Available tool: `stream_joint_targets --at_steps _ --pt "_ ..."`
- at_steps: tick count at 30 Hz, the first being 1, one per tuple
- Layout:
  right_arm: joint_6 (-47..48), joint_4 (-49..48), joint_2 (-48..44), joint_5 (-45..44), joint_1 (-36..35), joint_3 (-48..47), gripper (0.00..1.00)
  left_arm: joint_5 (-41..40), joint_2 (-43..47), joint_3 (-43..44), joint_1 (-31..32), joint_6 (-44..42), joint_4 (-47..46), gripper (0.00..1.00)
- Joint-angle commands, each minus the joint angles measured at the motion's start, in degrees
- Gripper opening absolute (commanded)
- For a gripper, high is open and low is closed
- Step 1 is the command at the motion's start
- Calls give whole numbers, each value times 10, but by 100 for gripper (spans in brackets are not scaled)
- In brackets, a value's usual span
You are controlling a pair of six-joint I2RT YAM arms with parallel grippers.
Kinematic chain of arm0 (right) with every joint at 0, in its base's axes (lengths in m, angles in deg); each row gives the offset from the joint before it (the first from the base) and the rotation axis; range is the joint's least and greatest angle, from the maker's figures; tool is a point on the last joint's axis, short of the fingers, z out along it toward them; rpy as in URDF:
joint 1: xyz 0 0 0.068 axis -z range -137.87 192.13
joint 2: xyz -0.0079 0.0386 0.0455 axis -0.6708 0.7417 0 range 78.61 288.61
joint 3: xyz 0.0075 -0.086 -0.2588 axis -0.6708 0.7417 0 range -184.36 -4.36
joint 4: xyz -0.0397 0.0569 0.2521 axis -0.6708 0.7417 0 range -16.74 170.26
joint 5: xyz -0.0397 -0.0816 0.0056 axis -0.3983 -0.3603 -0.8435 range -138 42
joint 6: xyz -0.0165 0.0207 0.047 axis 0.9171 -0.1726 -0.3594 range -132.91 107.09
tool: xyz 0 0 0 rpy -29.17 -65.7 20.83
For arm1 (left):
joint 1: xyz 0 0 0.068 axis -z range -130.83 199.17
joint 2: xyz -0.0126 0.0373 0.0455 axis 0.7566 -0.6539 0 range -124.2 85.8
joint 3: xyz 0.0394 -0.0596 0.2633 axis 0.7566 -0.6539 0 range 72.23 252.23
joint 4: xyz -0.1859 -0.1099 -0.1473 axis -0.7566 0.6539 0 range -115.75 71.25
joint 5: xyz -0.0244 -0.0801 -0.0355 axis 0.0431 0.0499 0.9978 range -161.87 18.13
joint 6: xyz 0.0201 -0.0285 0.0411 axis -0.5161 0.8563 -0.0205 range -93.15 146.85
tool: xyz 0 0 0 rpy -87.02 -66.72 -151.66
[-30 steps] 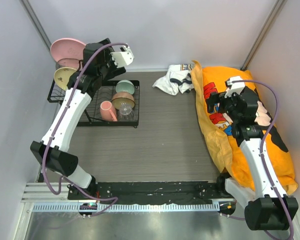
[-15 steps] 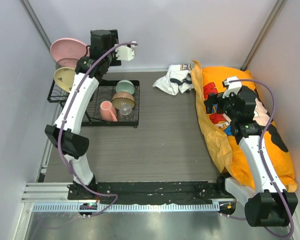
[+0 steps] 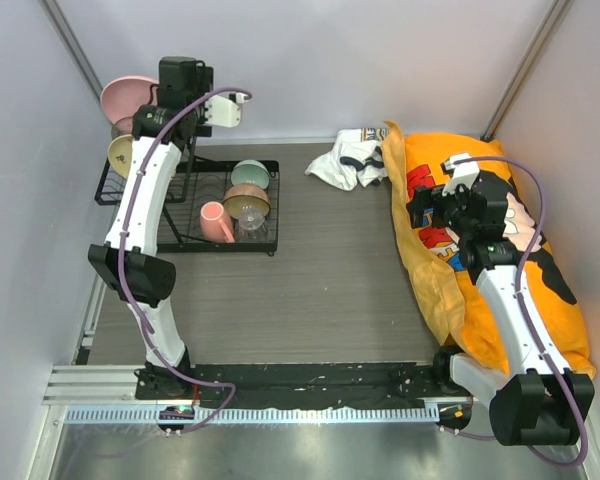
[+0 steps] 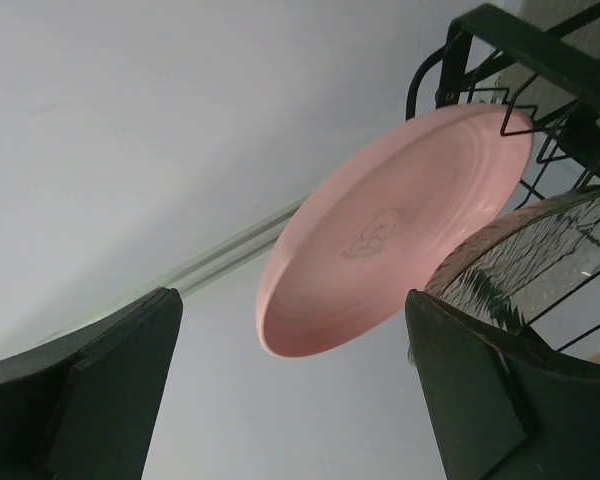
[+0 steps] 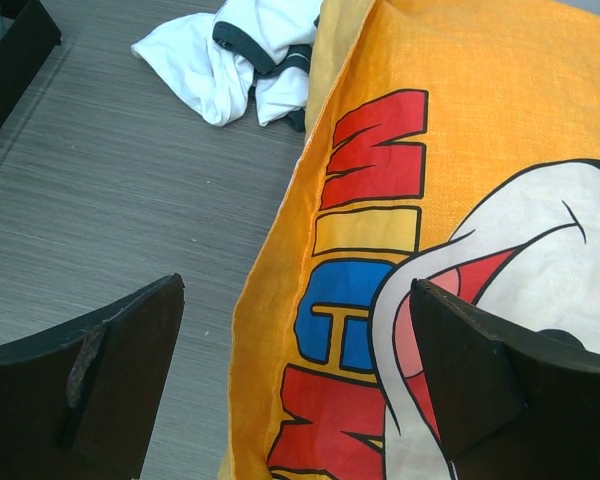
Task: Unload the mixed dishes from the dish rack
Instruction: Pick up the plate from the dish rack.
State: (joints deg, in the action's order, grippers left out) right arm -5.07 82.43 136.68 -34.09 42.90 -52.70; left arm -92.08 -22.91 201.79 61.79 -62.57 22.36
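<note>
The black wire dish rack (image 3: 185, 238) stands at the left of the table. A large pink plate (image 3: 128, 95) and a tan shallow dish (image 3: 119, 153) lean upright at its back left. A pink mug (image 3: 216, 221), a clear glass cup (image 3: 251, 230) and a mint-green bowl (image 3: 250, 174) sit in its lower tray. My left gripper (image 3: 167, 88) is raised beside the pink plate. In the left wrist view the pink plate (image 4: 400, 220) stands just ahead of my open left gripper (image 4: 290, 400), untouched. My right gripper (image 3: 430, 210) hangs open and empty over the orange bag.
A large orange printed bag (image 3: 500, 250) lies along the right side, seen as the orange bag (image 5: 460, 150) under the right gripper (image 5: 290, 390). A white crumpled cloth (image 3: 345, 160) lies at the back centre. Grey walls close in left, right and behind. A brownish bowl (image 3: 245, 200) also sits in the rack.
My left arm has swung left and back, bringing its gripper from above the rack's middle to beside the pink plate. The right arm has shifted slightly left.
</note>
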Motion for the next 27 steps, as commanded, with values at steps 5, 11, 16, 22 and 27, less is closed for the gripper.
stream_joint_targets --at_steps 5,11,16,22,27 --pt "10 -6 5 6 2 -27 100 13 -31 49 -37 -43 -6 100" --pt "15 -5 13 5 2 -28 100 3 -68 83 -49 -81 -9 100" --pt "19 -1 19 5 2 -30 100 6 -84 90 -50 -98 -36 98" --pt "22 2 25 9 2 -31 100 -3 -97 90 -50 -106 -55 86" --pt "23 6 29 9 2 -33 100 -14 -92 82 -51 -109 -56 74"
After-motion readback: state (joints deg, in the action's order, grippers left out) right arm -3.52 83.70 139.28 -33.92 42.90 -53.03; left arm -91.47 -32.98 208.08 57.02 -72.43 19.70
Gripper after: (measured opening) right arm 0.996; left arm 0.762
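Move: The pink plate stands in the rack's upper tier, its middle about 9 cm ahead of the left hand, 8 cm to its left and 8 cm below. The yellow dish is some 3 cm back, 11 cm left and 14 cm down; the mint bowl is about 2 cm back, 16 cm right and 30 cm down. From the right hand the plate is roughly 25 cm ahead, 70 cm left and 8 cm higher. Left hand reaches some 5 cm forward, left and down towards the pink plate's rim, fingers starting to close. ##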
